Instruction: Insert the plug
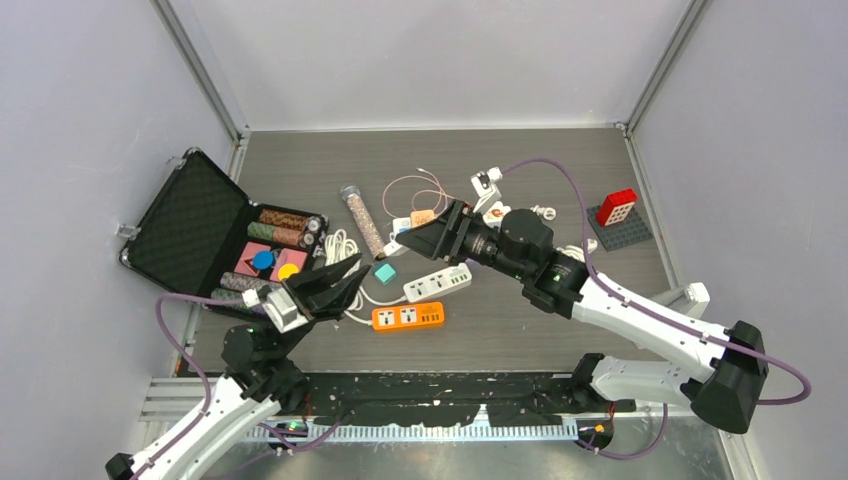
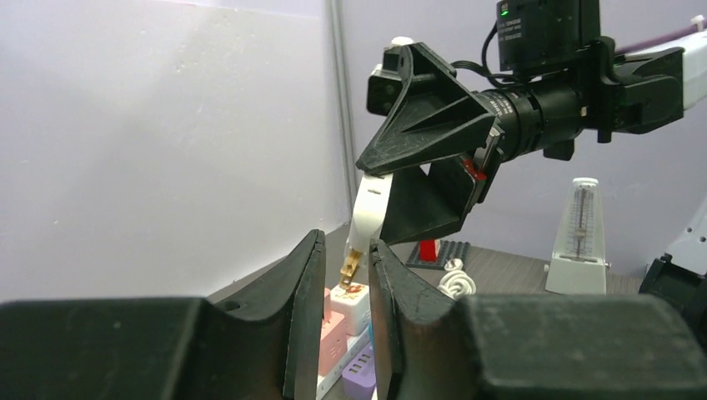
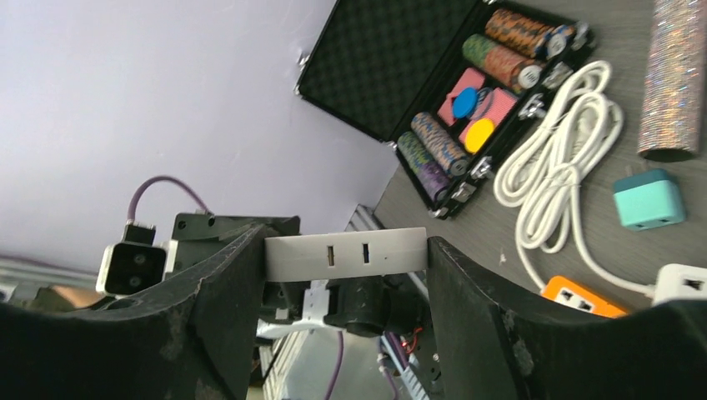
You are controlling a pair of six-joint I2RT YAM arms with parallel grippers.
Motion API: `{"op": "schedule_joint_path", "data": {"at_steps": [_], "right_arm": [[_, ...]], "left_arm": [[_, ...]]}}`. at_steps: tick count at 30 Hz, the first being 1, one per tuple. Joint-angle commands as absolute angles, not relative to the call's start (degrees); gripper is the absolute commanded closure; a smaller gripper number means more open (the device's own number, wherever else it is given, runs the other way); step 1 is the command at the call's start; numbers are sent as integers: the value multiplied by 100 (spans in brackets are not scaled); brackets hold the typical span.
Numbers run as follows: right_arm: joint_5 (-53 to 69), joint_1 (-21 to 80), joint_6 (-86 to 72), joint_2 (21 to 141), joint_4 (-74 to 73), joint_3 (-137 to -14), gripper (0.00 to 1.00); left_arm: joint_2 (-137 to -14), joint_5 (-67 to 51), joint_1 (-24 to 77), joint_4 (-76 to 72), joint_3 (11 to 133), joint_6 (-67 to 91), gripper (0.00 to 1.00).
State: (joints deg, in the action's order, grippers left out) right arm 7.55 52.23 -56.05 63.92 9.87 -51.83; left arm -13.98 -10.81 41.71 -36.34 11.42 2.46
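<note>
My right gripper [image 1: 405, 241] is shut on a white plug [image 3: 346, 253], its two fingers pressing on the plug's short ends. From the left wrist the plug [image 2: 369, 207] hangs tilted, its brass prongs [image 2: 350, 267] pointing down above a white cube socket [image 2: 351, 305]. A white power strip [image 1: 437, 283] and an orange power strip [image 1: 408, 317] lie on the table just below that gripper. My left gripper [image 1: 335, 281] hovers to the left of the strips, its jaws a narrow gap apart with nothing between them [image 2: 346, 243].
An open black case [image 1: 185, 215] with poker chips sits at the left. A coiled white cable [image 1: 342, 246], a teal cube [image 1: 384, 271] and a glitter tube [image 1: 361, 220] lie near the strips. A red brick [image 1: 616, 206] on a grey plate stands at the right.
</note>
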Motion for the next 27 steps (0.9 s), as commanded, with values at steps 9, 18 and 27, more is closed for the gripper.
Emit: {"op": "schedule_joint_path", "data": {"at_steps": [9, 18, 27], "right_arm": [[-1632, 5181, -2811, 6872, -1761, -6481, 86], [-2045, 5224, -2182, 8045, -2051, -6193, 89], [-2041, 5320, -2296, 8585, -1759, -6024, 91]], "left_arm": [[-331, 1475, 4166, -1483, 1385, 1106, 57], [-309, 1705, 4166, -1226, 1317, 1291, 53], [-574, 1867, 4166, -1235, 1362, 1336, 48]]}}
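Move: The right hand already holds the white plug high up. The white power strip meant for it lies about 10 cm farther out, 7 cm to the right and some 31 cm below this hand. The orange strip is roughly 4 cm ahead, 1 cm right, and the teal adapter some 13 cm ahead, 4 cm left, both about as low. From the left hand, which is empty, the white strip is some 16 cm ahead, 13 cm right and 32 cm down. Lower the right gripper some 20 cm towards the white power strip, first easing forward and to the right about 7 cm each. Tip its fingers from level to steeply down, about 60 degrees, keeping the grip on the white plug. Meanwhile swing the empty left gripper away from the plug, leftward and forward, then down, levelling its upward-pointing fingers and opening them wider. ##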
